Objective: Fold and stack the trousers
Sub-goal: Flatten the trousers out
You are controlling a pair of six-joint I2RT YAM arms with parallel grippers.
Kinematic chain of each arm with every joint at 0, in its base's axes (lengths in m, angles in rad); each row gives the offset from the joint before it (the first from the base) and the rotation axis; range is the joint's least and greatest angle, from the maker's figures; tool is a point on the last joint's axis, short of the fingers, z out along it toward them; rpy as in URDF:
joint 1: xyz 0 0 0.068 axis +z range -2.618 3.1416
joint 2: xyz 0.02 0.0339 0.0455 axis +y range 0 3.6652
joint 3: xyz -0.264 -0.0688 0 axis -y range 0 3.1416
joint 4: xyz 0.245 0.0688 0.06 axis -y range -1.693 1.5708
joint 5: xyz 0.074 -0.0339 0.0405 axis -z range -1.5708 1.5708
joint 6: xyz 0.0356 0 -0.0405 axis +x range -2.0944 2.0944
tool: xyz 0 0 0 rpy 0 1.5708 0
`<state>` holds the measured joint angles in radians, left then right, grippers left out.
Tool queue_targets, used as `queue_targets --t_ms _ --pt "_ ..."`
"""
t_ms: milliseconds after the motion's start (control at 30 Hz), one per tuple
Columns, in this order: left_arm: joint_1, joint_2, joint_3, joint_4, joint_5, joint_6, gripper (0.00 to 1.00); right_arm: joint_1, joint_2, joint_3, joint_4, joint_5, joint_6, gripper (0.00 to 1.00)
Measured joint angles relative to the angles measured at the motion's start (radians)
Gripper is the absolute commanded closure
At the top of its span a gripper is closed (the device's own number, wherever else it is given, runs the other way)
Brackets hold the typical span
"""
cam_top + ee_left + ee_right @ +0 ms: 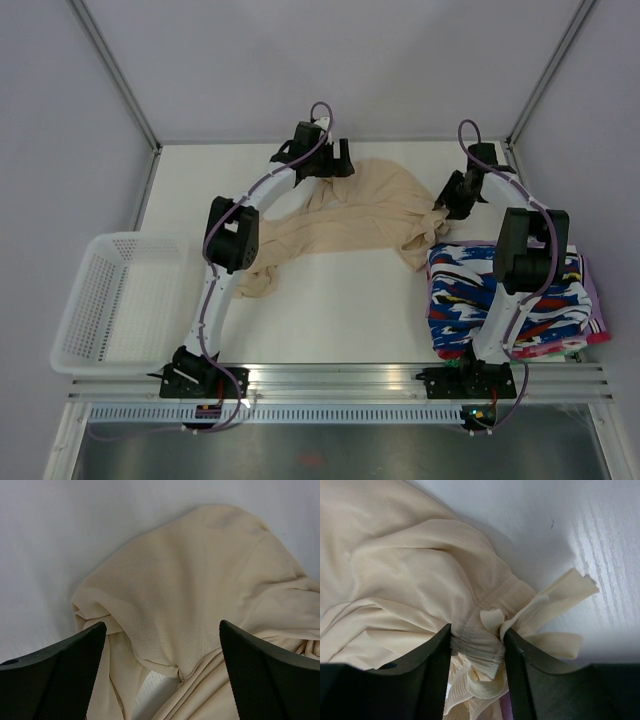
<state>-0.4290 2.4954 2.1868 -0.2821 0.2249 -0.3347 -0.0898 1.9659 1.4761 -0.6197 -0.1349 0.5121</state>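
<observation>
The beige trousers [350, 220] lie crumpled across the middle and back of the white table, one leg trailing toward the front left. My left gripper [335, 165] hovers open above their far left edge; in the left wrist view the fabric [195, 590] fills the space between the spread fingers [65, 675], which touch nothing. My right gripper [447, 207] is closing on the bunched waistband [477, 647] at the trousers' right end, with the drawstring tie [555, 597] sticking out beside the fingers [432, 670].
A folded stack of blue, white, red and black patterned garments [510, 300] lies at the right under my right arm. A white mesh basket [115, 300] stands at the table's left edge. Frame posts rise at the back corners.
</observation>
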Motion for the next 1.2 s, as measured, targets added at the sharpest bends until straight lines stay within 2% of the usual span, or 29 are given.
queue_targets --t_ms 67,167,200,233,300,400,433,600,700,867,1000,1100,1167,1200 --pt "-0.002 0.013 0.000 0.000 0.004 0.004 0.06 0.000 0.001 -0.016 0.017 -0.003 0.015 0.58" --pt "0.000 0.027 0.000 -0.003 0.003 0.011 0.15 0.000 0.010 -0.021 0.029 -0.007 0.026 0.83" --pt "0.001 0.031 0.000 -0.003 0.002 0.013 0.24 0.000 0.015 -0.019 0.035 -0.008 0.027 0.95" --pt "0.002 0.032 0.000 -0.005 0.000 0.014 0.29 0.000 0.021 -0.015 0.034 -0.008 0.029 0.99" --pt "0.002 0.034 0.000 -0.007 -0.008 0.019 0.41 0.000 0.040 0.006 0.029 -0.008 0.026 1.00" --pt "0.001 0.039 0.008 -0.009 -0.016 0.013 0.79 0.000 0.049 0.043 0.018 -0.008 0.010 1.00" --pt "0.001 0.046 0.021 -0.009 -0.023 0.009 0.98 0.000 0.049 0.060 0.011 -0.008 0.003 1.00" --pt "0.002 0.053 0.062 -0.029 -0.141 0.006 0.98 0.000 0.049 0.180 0.006 -0.021 -0.032 1.00" --pt "0.018 -0.009 -0.005 -0.020 -0.242 0.015 0.98 0.000 0.044 0.262 0.007 -0.037 -0.047 1.00" --pt "0.103 -0.206 -0.127 0.002 -0.363 0.052 0.98 0.001 -0.002 0.331 0.036 -0.081 -0.086 1.00" --pt "0.158 -0.443 -0.287 0.085 -0.415 0.100 0.98 -0.002 -0.117 0.220 0.104 -0.052 -0.125 1.00" --pt "0.140 -0.606 -0.415 0.154 -0.398 0.130 0.98 -0.021 -0.128 0.185 0.119 -0.040 -0.143 1.00" --pt "0.111 -0.638 -0.437 0.170 -0.383 0.135 0.93 -0.045 -0.079 0.187 0.133 -0.037 -0.148 1.00" --pt "0.096 -0.637 -0.437 0.175 -0.369 0.135 0.82 -0.060 -0.042 0.197 0.135 -0.036 -0.147 1.00"
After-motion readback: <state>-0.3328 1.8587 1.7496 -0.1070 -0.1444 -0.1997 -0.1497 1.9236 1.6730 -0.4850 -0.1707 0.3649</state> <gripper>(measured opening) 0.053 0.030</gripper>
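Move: The trousers' far flap lies right under the left hand's open fingers, about 4 cm down; from this hand their bunched left end is some 22 cm back and 23 cm left. The trousers' bunched right end is already between the right hand's half-open fingers, about 1 cm under the hand point. From the right hand, the patterned stack sits some 21 cm back and 14 cm right, roughly level in height. The trousers' bunched right end is pinched as the right fingers shut around it, then carried about 8 cm forward and 15 cm up with the fingers tipping outward, before sinking some 4 cm and easing right. Over the far flap the left hand dips a little and closes, then climbs over 20 cm and swings left away from the flap, shut and empty, tipping up and turning counter-clockwise. ##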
